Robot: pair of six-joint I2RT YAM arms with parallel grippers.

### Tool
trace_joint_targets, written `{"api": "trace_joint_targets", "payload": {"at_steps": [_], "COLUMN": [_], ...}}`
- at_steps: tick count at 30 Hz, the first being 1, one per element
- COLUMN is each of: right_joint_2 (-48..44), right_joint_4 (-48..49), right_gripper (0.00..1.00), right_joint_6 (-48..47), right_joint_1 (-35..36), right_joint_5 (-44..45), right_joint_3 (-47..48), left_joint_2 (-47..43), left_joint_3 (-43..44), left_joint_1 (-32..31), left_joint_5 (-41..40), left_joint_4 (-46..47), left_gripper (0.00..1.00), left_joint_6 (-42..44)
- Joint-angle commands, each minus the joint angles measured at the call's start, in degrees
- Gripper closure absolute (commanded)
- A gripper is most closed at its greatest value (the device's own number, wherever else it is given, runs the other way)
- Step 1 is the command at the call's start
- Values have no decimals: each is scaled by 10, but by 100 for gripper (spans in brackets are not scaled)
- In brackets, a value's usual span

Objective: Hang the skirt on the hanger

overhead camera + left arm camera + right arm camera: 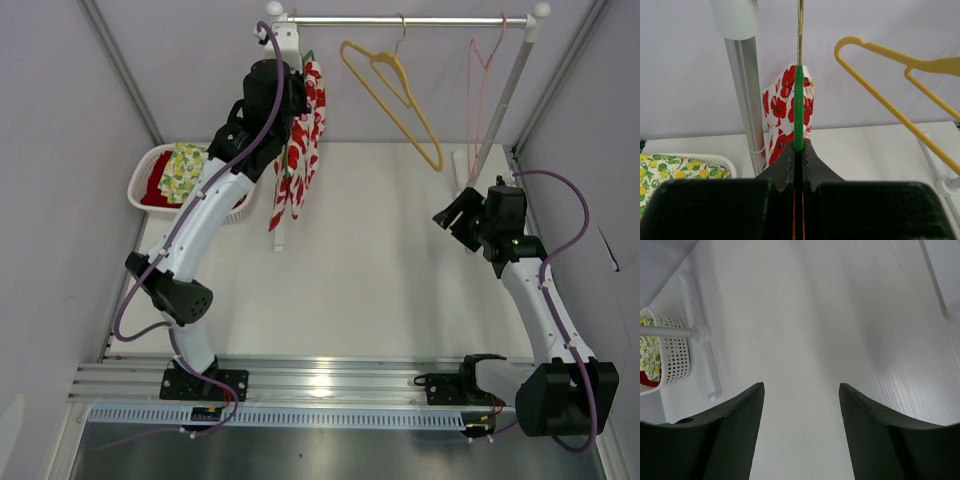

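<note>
The skirt (300,150), white with red poppies, hangs from a green hanger (798,105) at the left end of the rack's rail (400,20). My left gripper (288,100) is raised up there, shut on the green hanger's edge, with the skirt (782,115) draped just beyond the fingertips. In the left wrist view the hanger's metal hook (800,25) rises straight up above the gripper (799,145). Over the table at the right, my right gripper (455,215) is open, and the right wrist view shows nothing between its fingers (801,387).
A yellow hanger (395,95) and a thin pink hanger (480,80) hang on the rail. A white basket (150,170) holding a lemon-print cloth (183,170) sits at the back left. The rack's posts (500,100) and foot (700,335) stand on the table.
</note>
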Motion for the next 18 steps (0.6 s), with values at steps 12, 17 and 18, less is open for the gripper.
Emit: {"api": "trace_joint_targets", "payload": {"at_steps": [12,17,18], "right_joint_2": [-11,-10,-8], "right_joint_4": [34,38,39], "right_gripper": [33,32,32], "right_joint_6": [-8,-14,-14], "right_joint_1": [1,1,1], "right_joint_5": [-17,-19,-20], "right_joint_3": [-16,-19,-20], "left_joint_2": [-17,-48,-52], "left_joint_3": [-38,-58,-59], "left_joint_1": [17,17,17], "left_joint_5": [55,70,75], "left_joint_4": [60,57,56], "left_gripper": [88,59,56], "left_joint_6": [-29,-27,-27]}}
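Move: The green hanger with the skirt is already pinched in the left hand, its hook upright; the rack's rod, where it goes, runs about 5 cm ahead of that hand and 12 cm above it. The rack's top left corner is at rod height, 4 cm to the left and 5 cm ahead. The yellow hanger hangs some 16 cm to the right, 4 cm farther out, about level in height. From the right hand that rod spot lies roughly 18 cm ahead, 28 cm left and 38 cm up. The green hanger's hook is brought onto the rod beside the left post: the left hand sinks about 2.5 cm in all, easing some 1 cm forward at first, then slightly to the right. Late in the sinking its closed fingers open to nearly half, ending their pinch on the hanger while still around it. ##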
